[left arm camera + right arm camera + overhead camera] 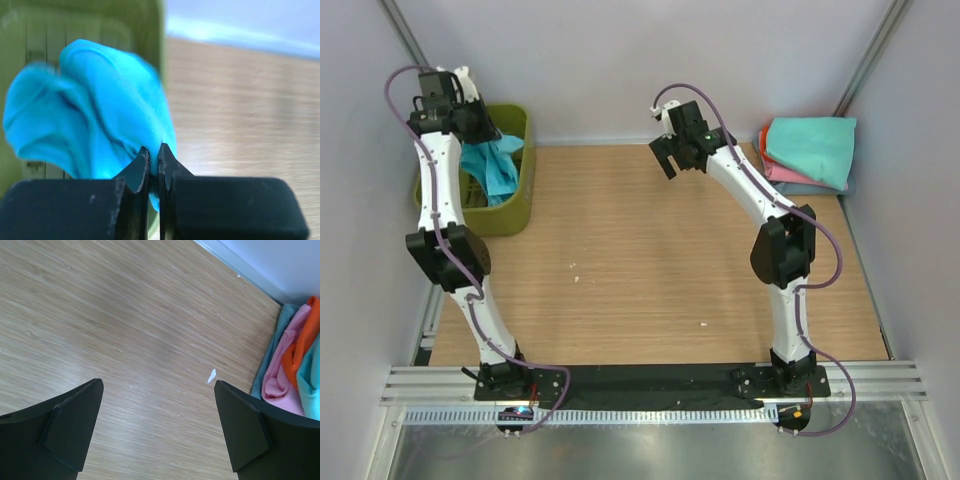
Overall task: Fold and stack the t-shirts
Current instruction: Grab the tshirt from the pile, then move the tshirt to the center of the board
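A bright turquoise-blue t-shirt [495,165] hangs bunched over the olive-green basket [515,215] at the far left. My left gripper [154,150] is shut on a fold of that turquoise t-shirt [95,115], which droops from the fingertips above the basket. Folded t-shirts lie stacked at the far right, a mint-teal one [812,148] on top with pink [782,172] and orange-red edges showing under it. The same stack appears at the right edge of the right wrist view, pink [280,375] and orange-red [300,342] layers visible. My right gripper [157,405] hangs open above bare table, left of the stack.
The slotted basket wall [75,30] stands behind the hanging shirt. A small white scrap [212,375] lies on the wooden tabletop [640,260]. Grey walls close the table at the back and both sides.
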Robot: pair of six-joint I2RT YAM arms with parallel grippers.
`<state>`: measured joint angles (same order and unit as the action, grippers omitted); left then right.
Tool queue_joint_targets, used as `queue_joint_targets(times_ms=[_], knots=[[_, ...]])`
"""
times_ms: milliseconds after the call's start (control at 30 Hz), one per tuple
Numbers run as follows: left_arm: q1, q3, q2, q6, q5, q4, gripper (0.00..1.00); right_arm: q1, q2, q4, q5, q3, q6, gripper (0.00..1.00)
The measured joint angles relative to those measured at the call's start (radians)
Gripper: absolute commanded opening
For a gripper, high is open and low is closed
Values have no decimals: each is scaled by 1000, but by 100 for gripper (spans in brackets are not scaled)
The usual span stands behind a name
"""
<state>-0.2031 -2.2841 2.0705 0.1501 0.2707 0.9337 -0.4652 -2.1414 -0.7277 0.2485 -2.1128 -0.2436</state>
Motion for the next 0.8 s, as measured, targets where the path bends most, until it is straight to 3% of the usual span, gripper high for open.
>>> queue_joint_targets(times_ms=[200,300,533,567,600,667,800], knots=[[42,-54,-163,-2,92,-49,0,-15,55,27,70,44,-46,100],[122,-74,-235,-17,112,-65,0,-34,103,47,118,78,-77,100],[486,-92,-357,-89,158,-74,0,-51,293,114,223,197,-125,100],[531,-95,-368,-100,159,-77,18,-50,333,129,241,226,-134,100],[561,-95,-377,-109,160,-78,48,-50,360,132,252,241,-141,100],[613,-84,-398,-122,155,-89,88,-41,425,155,275,293,-152,100],[646,37,-467,-133,109,-113,95,-5,512,180,315,377,-176,100]])
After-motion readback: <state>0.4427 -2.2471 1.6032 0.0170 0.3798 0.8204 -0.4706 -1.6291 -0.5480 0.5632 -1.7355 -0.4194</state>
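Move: The left hand already pinches the t-shirt, whose bunch hangs about 12 cm below it, 1 cm ahead and 2 cm to its left; the bin's middle is some 18 cm below, 3 cm left and 2 cm back. The bare table middle it swings towards lies roughly 30 cm right, 16 cm back and 26 cm down, with the folded stack about 32 cm right of that spot and 15 cm farther out. From the right hand the table middle is about 10 cm left, 15 cm back and 19 cm down. The left hand keeps its pinch on the t-shirt and whips it up out of the bin, first mostly rising and then sweeping right and back towards the table middle, about 29 cm right in all, over 20 cm up and 18 cm back, while the wrist tips up some 35 degrees and turns clockwise about 45; as the swing ends, the fingers spring open and let the shirt go. Meanwhile the open, empty right hand lifts about 14 cm and draws off to the right and back, away from the table middle. ##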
